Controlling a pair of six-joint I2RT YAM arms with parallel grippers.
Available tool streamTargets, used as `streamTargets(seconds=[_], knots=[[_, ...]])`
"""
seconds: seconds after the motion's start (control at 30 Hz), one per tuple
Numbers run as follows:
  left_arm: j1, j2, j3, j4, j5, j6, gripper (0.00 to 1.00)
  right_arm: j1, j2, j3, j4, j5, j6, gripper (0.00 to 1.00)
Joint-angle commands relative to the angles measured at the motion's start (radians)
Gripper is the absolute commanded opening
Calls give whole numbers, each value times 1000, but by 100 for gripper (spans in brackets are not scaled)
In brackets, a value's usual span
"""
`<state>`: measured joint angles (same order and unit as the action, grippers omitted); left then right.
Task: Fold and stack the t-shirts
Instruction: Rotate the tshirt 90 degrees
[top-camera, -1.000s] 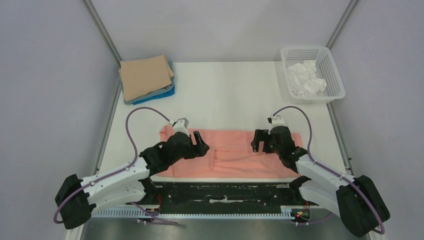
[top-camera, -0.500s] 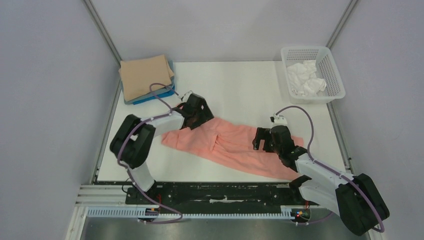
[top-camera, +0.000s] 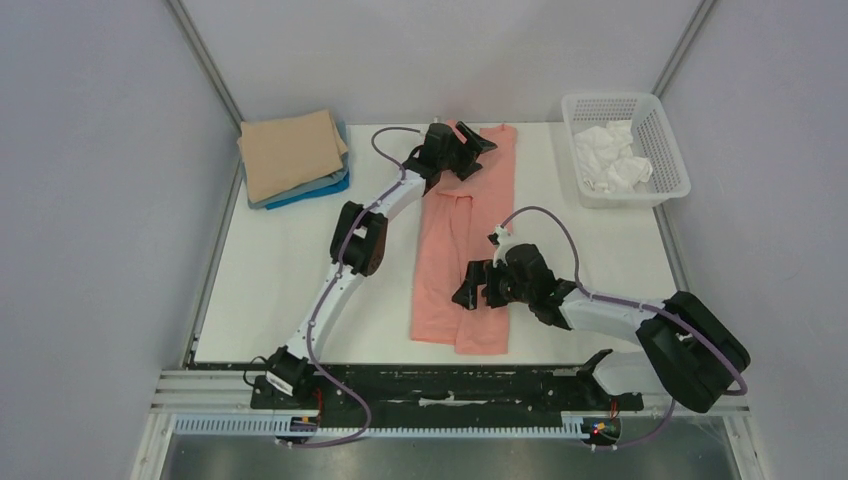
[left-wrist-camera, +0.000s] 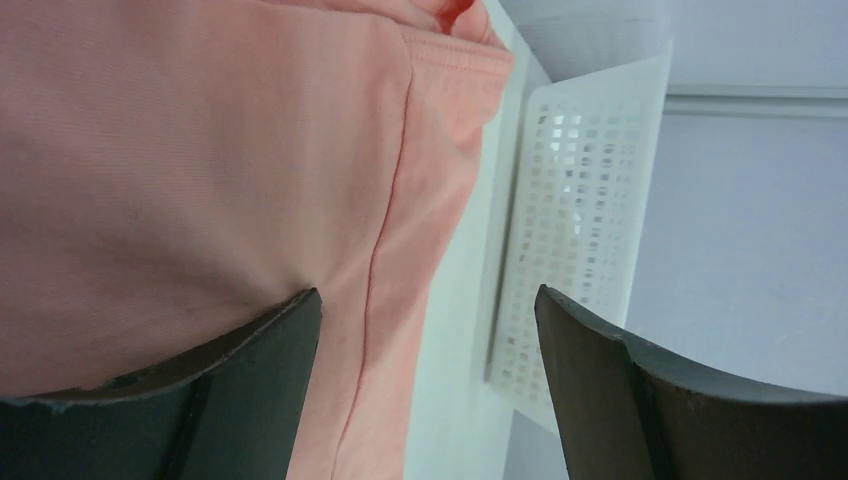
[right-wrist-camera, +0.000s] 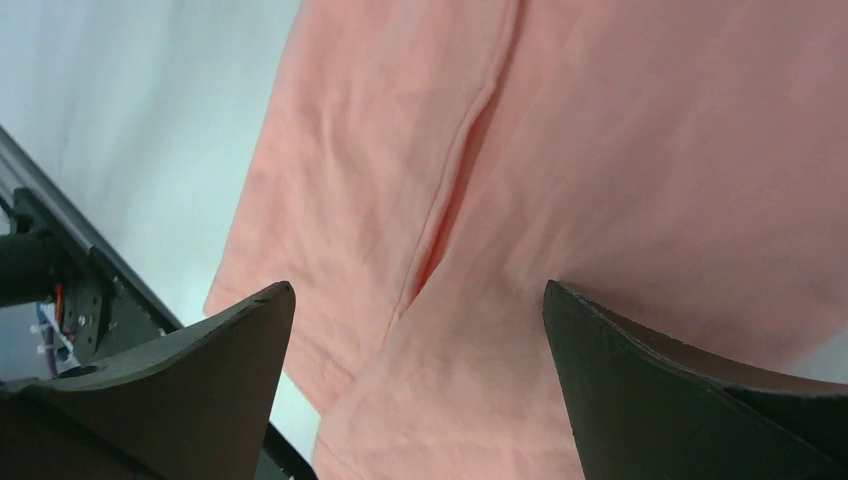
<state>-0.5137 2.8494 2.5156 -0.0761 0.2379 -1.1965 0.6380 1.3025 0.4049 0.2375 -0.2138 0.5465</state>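
Observation:
A salmon-pink t-shirt (top-camera: 450, 250), folded to a long narrow strip, lies lengthwise on the white table (top-camera: 300, 270) from the far edge toward the near edge. My left gripper (top-camera: 478, 155) is stretched out to its far end. It is open, and one finger (left-wrist-camera: 200, 390) rests on the pink cloth (left-wrist-camera: 200, 150). My right gripper (top-camera: 470, 290) hovers low over the near half, open, with the shirt (right-wrist-camera: 620, 150) and a lengthwise crease between its fingers. A stack of folded t-shirts (top-camera: 290, 152), tan on top with grey and blue beneath, sits at the far left corner.
A white mesh basket (top-camera: 662, 140) holding crumpled white cloth stands at the far right corner; its wall (left-wrist-camera: 570, 200) shows just beyond the left gripper. Grey walls close in the table's sides and back. A black rail (top-camera: 450, 385) runs along the near edge.
The pink shirt has swung from lying crosswise along the near edge to lying lengthwise. The left arm reached from the near left to the far middle; the right gripper shifted left.

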Motion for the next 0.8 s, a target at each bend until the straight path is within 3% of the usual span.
streamTargets(seconds=[0.0,0.23,0.47,0.63,0.77], knots=[[-2,105,-16,40,-1,-169,86,64,28,9,-48,-61,46,98],[15,73,-22,-20,-149,-139,86,157,-86,-38,-71,-17,52,98],[41,14,-16,21,-87,-98,86,160,-296,-39,-185,106,-33,98],[30,-177,-65,34,-17,29,86,160,-483,-29,-328,307,-36,98],[-9,-471,-329,71,-8,225,86,160,-627,-102,-388,476,91,98]])
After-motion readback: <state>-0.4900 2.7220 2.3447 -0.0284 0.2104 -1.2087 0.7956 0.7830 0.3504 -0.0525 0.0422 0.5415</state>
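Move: The half-turned t-shirt lies as a long strip running forward; its middle is about 22 cm back from the left gripper and 4 cm to its left, barely below the pads. From the right gripper that middle is some 12 cm ahead, 3 cm to the left and 2 cm down. The laundry basket stands about 38 cm to the left gripper's right, 1 cm ahead; the folded stack is roughly 47 cm to its left, level with it. Bring the right gripper back about 5 cm along the near half of the t-shirt, swinging a little left, then lift it clear some 6 cm while heading right and slightly forward, its fingers tipping up. Keep the left gripper on the far end, nudging it forward about 2 cm, then ease left and upward, coming back. Leave both grippers open. ##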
